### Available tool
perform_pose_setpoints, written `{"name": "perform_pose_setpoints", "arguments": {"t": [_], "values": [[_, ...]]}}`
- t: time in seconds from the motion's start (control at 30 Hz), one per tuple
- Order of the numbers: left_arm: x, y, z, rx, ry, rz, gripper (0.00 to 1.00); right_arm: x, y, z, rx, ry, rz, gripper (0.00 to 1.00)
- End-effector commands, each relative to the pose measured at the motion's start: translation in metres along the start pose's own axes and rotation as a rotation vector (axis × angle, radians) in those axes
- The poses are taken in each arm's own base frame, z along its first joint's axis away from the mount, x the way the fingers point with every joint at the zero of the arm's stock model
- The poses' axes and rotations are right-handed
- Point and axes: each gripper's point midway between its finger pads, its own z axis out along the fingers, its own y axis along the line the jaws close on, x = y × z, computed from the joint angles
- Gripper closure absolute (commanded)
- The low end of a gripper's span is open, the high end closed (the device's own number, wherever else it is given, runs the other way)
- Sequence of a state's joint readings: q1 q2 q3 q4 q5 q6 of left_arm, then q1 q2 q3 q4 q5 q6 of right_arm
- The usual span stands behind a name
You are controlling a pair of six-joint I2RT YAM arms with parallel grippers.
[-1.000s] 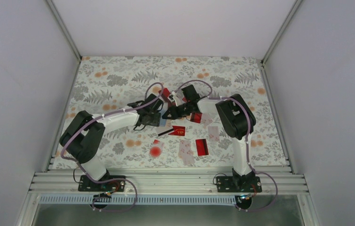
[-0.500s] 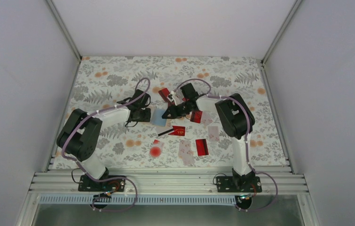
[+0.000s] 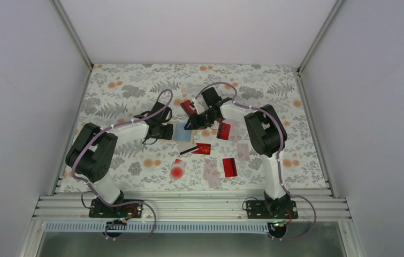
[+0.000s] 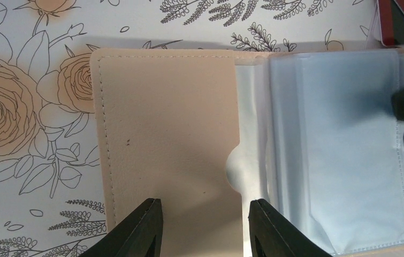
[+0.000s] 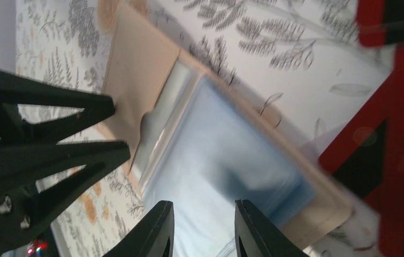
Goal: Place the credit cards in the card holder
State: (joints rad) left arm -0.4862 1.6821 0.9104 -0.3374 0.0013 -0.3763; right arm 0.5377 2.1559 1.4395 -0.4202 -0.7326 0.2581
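The card holder (image 3: 181, 132) lies open on the floral mat, tan flap (image 4: 167, 134) to the left and light blue sleeves (image 4: 338, 150) to the right. My left gripper (image 4: 205, 211) stands open low over the tan flap, and its fingers (image 5: 90, 131) reach in from the left in the right wrist view. My right gripper (image 5: 202, 217) hovers open over the blue sleeves (image 5: 231, 160) with nothing between its jaws. Red credit cards (image 3: 222, 130) lie around the holder, one (image 5: 403, 134) right beside it. Others (image 3: 229, 166) lie nearer the front.
A pale card with a round red spot lies near the front. Other pale cards (image 3: 211, 171) lie to its right. Both arms meet over the middle of the mat, cables looping above them. Grey walls (image 3: 28, 107) enclose the table on three sides.
My left gripper has pulled back to the left and its jaws have narrowed, uncovering the open blue holder. My right gripper has shifted slightly toward the back and its jaws have parted a little.
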Motion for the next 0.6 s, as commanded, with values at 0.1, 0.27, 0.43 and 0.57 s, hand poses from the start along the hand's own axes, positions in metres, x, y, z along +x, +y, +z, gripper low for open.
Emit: {"name": "perform_pose_setpoints", "arguments": {"t": [0.1,0.27,0.43,0.57], "values": [[-0.007,-0.004,-0.008,0.015,-0.02,0.051,0.58,-0.032,-0.009,-0.01,0.148,-0.016,-0.055,0.65],[-0.012,-0.007,-0.014,0.023,-0.034,0.071,0.58,-0.059,-0.016,-0.019,0.253,-0.055,-0.108,0.56],[-0.017,-0.009,-0.02,0.029,-0.04,0.088,0.58,-0.081,-0.027,-0.026,0.354,-0.087,-0.142,0.51],[-0.022,-0.013,-0.024,0.043,-0.046,0.099,0.58,-0.091,-0.041,-0.034,0.474,-0.097,-0.156,0.49]]}}
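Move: The black-striped red card the right hand goes for lies about 10 cm ahead of it, 1 cm to its left and 3 cm lower. The crossing red card is some 4 cm ahead and 3 cm right of this hand; the open card holder's middle is 2 cm back and 4 cm left. From the left hand the striped card is roughly 12 cm ahead, 8 cm right. The right hand leaves the holder, sweeping about 9 cm forward towards the striped red card, fingers opening and tipping steeper. ##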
